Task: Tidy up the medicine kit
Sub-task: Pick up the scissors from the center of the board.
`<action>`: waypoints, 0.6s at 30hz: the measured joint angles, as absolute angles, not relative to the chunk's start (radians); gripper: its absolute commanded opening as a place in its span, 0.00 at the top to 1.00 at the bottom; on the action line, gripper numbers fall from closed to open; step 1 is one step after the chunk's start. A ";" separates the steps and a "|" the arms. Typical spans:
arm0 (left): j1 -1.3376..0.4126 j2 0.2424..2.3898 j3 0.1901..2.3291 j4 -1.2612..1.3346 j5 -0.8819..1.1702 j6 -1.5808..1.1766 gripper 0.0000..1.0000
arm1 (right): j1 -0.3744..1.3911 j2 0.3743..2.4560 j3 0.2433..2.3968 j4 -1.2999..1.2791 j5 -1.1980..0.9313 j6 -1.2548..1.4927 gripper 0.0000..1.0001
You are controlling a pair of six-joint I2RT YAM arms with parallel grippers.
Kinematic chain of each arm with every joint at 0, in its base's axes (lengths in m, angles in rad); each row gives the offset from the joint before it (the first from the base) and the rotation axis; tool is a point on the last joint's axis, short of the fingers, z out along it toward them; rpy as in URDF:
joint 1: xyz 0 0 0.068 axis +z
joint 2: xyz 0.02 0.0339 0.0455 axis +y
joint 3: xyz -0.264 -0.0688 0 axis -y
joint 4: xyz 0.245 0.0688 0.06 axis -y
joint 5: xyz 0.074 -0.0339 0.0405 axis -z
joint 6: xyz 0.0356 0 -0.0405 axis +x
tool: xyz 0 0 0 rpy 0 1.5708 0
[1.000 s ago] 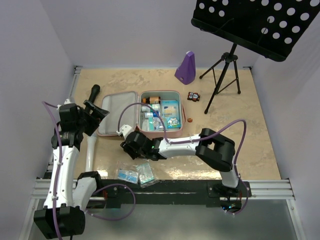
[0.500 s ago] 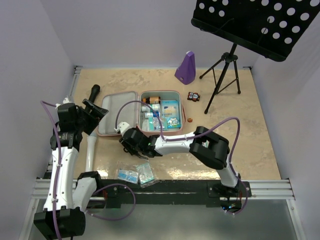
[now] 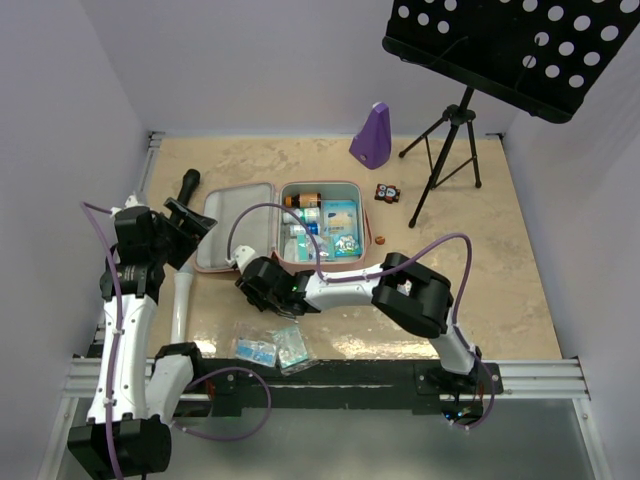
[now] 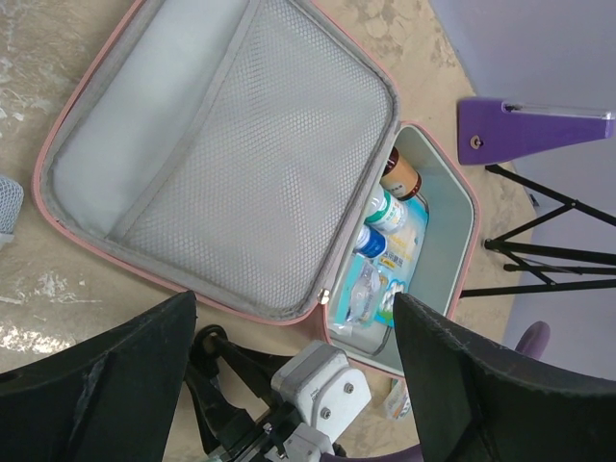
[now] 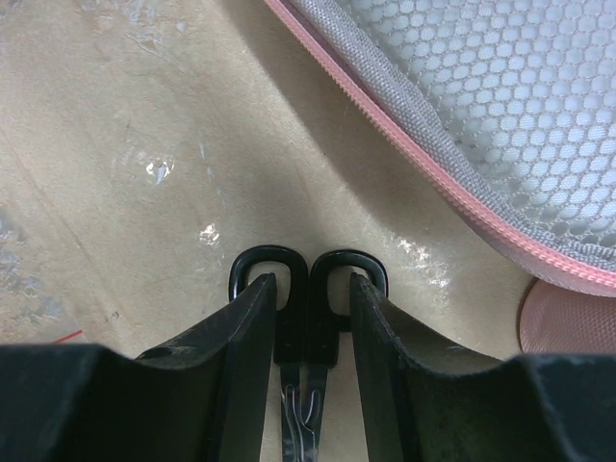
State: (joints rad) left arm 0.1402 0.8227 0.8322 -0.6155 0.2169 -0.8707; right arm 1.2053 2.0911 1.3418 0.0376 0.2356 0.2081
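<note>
The pink medicine kit [image 3: 240, 228] lies open on the table, its grey mesh lid [image 4: 221, 164] flat to the left and its tray [image 4: 443, 241] holding bottles and packets. My left gripper [image 4: 294, 303] hangs open above the lid's near edge with nothing between its fingers; it shows at the kit's left end [image 3: 190, 222]. My right gripper [image 5: 306, 281] is low over the table just in front of the lid [image 3: 252, 283]. It is shut on the two black loop handles of a pair of scissors [image 5: 308, 332], one finger against each loop.
A purple metronome-shaped object [image 3: 371, 135] and a music stand's tripod [image 3: 445, 150] stand at the back right. Clear packets [image 3: 272, 349] lie near the front edge. A black cylinder [image 3: 188, 184] lies left of the kit, and a small brown item [image 3: 380, 240] to its right.
My right gripper has slid a little left and away along the kit's front edge, and its jaws have narrowed onto the scissor handles. The left arm has barely moved.
</note>
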 measured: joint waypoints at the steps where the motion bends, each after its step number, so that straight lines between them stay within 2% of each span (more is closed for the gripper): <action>1: 0.141 0.820 0.832 -0.616 0.217 -0.871 0.13 | 1.205 2.092 1.343 0.037 0.236 0.207 0.60; 9: 0.142 0.815 0.831 -0.616 0.217 -0.870 0.13 | 1.205 2.110 1.370 0.024 0.236 0.201 0.71; 18: 0.142 0.806 0.822 -0.615 0.217 -0.870 0.14 | 1.206 2.112 1.372 0.022 0.234 0.209 0.95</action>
State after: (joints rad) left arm 0.1421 0.8059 0.8219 -0.6151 0.2169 -0.8703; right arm 1.2060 2.1117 1.3724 0.0223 0.2340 0.2089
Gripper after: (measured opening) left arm 0.866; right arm 0.138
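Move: The scissors lie right at the right hand: their black handles are between the half-open fingers, and their middle is about 2 cm back, 3 cm to the right and 1 cm below. The kit's open lid has its middle about 17 cm ahead and 4 cm left; the case is as far ahead but some 18 cm right. The blue packet lies about 14 cm straight back. From the left hand, the scissors are roughly 8 cm back, 16 cm right and 19 cm down. The right hand, already down at the table with its fingers either side of the scissors' handles, eases about half a centimetre to its left and then holds its place and its slant, fingers pointing forward-left and down. There the fingers close from a bit under half open to nearly shut and pinch the handles side by side where the two loops meet, with no lift yet. ##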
